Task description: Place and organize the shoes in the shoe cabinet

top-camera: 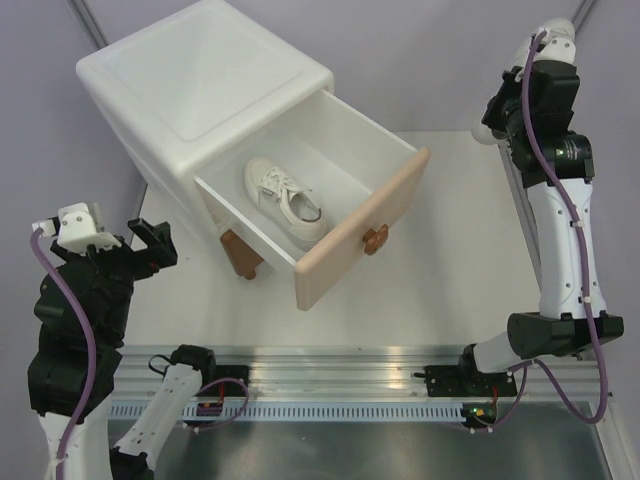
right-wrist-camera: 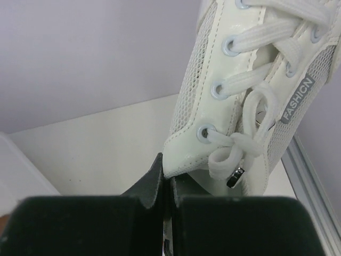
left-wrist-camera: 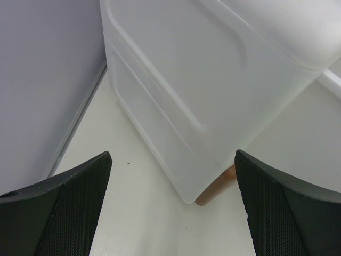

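The white shoe cabinet (top-camera: 205, 80) stands at the back left with its upper drawer (top-camera: 365, 215) pulled out toward the table's middle. One white lace-up shoe (top-camera: 285, 200) lies inside the drawer. My right gripper (right-wrist-camera: 166, 172) is shut on the collar edge of a second white shoe (right-wrist-camera: 213, 106), which hangs in front of the right wrist camera; the right arm (top-camera: 545, 110) is raised at the far right. My left gripper (top-camera: 150, 245) is open and holds nothing, left of the cabinet. In the left wrist view the cabinet's side (left-wrist-camera: 213, 80) shows between the spread fingers (left-wrist-camera: 64, 208).
The drawer's beige front carries a small brown knob (top-camera: 375, 238). A brown cabinet foot (top-camera: 243, 255) shows under the drawer, and the left wrist camera sees a foot (left-wrist-camera: 216, 186) too. A grey wall (left-wrist-camera: 42, 80) runs close along the left. The metal base rail (top-camera: 330, 370) crosses the near edge.
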{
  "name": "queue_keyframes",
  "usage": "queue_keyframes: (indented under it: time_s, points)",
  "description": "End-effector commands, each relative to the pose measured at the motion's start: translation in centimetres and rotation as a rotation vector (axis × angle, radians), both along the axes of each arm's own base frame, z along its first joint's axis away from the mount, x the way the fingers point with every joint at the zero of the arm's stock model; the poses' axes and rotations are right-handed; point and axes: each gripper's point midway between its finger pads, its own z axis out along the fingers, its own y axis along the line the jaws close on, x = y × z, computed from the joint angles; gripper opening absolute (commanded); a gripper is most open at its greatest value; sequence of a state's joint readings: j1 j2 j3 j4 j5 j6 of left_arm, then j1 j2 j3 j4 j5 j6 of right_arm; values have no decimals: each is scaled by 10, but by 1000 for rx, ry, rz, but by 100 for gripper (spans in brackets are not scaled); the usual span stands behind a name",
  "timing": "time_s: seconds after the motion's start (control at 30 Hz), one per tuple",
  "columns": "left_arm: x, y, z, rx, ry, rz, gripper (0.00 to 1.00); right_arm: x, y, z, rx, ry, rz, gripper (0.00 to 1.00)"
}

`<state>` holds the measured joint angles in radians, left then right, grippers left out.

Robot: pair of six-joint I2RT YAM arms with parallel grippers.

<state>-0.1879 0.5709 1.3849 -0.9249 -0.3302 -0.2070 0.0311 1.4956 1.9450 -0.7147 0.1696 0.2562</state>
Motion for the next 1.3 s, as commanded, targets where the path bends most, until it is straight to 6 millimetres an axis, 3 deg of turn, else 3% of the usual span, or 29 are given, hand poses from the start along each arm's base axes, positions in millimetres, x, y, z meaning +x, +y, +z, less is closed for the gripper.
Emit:
queue_keyframes:
  time_s: [0.0, 0.3, 0.53, 0.7, 0.97, 1.27]
  points:
    - [5, -6, 18, -7, -49, -29, 100, -22, 18, 90, -89, -247, 69, 1]
    - [10, -6, 18, -6, -43, -24, 100, -56, 85, 151, -101, -451, 364, 1]
    - [10, -6, 21, -7, -52, -23, 100, -75, 136, 162, -94, -484, 572, 1]
    - [10, -7, 23, -11, -54, -29, 100, -86, 167, 165, -94, -489, 721, 1]
    - [11, -4, 20, 1, -44, -13, 99, -122, 228, 167, -43, -520, 989, 1]
    - [16, -4, 20, 6, -35, -7, 98, -152, 294, 131, 9, -418, 1238, 1]
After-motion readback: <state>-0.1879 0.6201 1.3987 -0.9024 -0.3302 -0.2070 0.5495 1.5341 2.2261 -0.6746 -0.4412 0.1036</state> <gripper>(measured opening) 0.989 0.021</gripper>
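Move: The right gripper already holds the second white shoe up high. The open upper drawer it is bound for has its middle about 40 cm to its left, 15 cm back and some 8 cm below. The first white shoe lies in there about 46 cm left, 12 cm back and 13 cm down; the drawer's knob is roughly 27 cm left, 30 cm back and 6 cm down. From the left gripper, the drawer's middle is about 10 cm ahead, 26 cm right and 5 cm below. Keep the right fingers pinched on the white shoe's collar edge by the lace bow and sweep it left about 28 cm towards the open drawer, drawing back some 13 cm as you go. Climb about 12 cm over the first two thirds, then level off and begin to sink slightly, while swinging the hand some 65 degrees counter-clockwise to face the cabinet. ##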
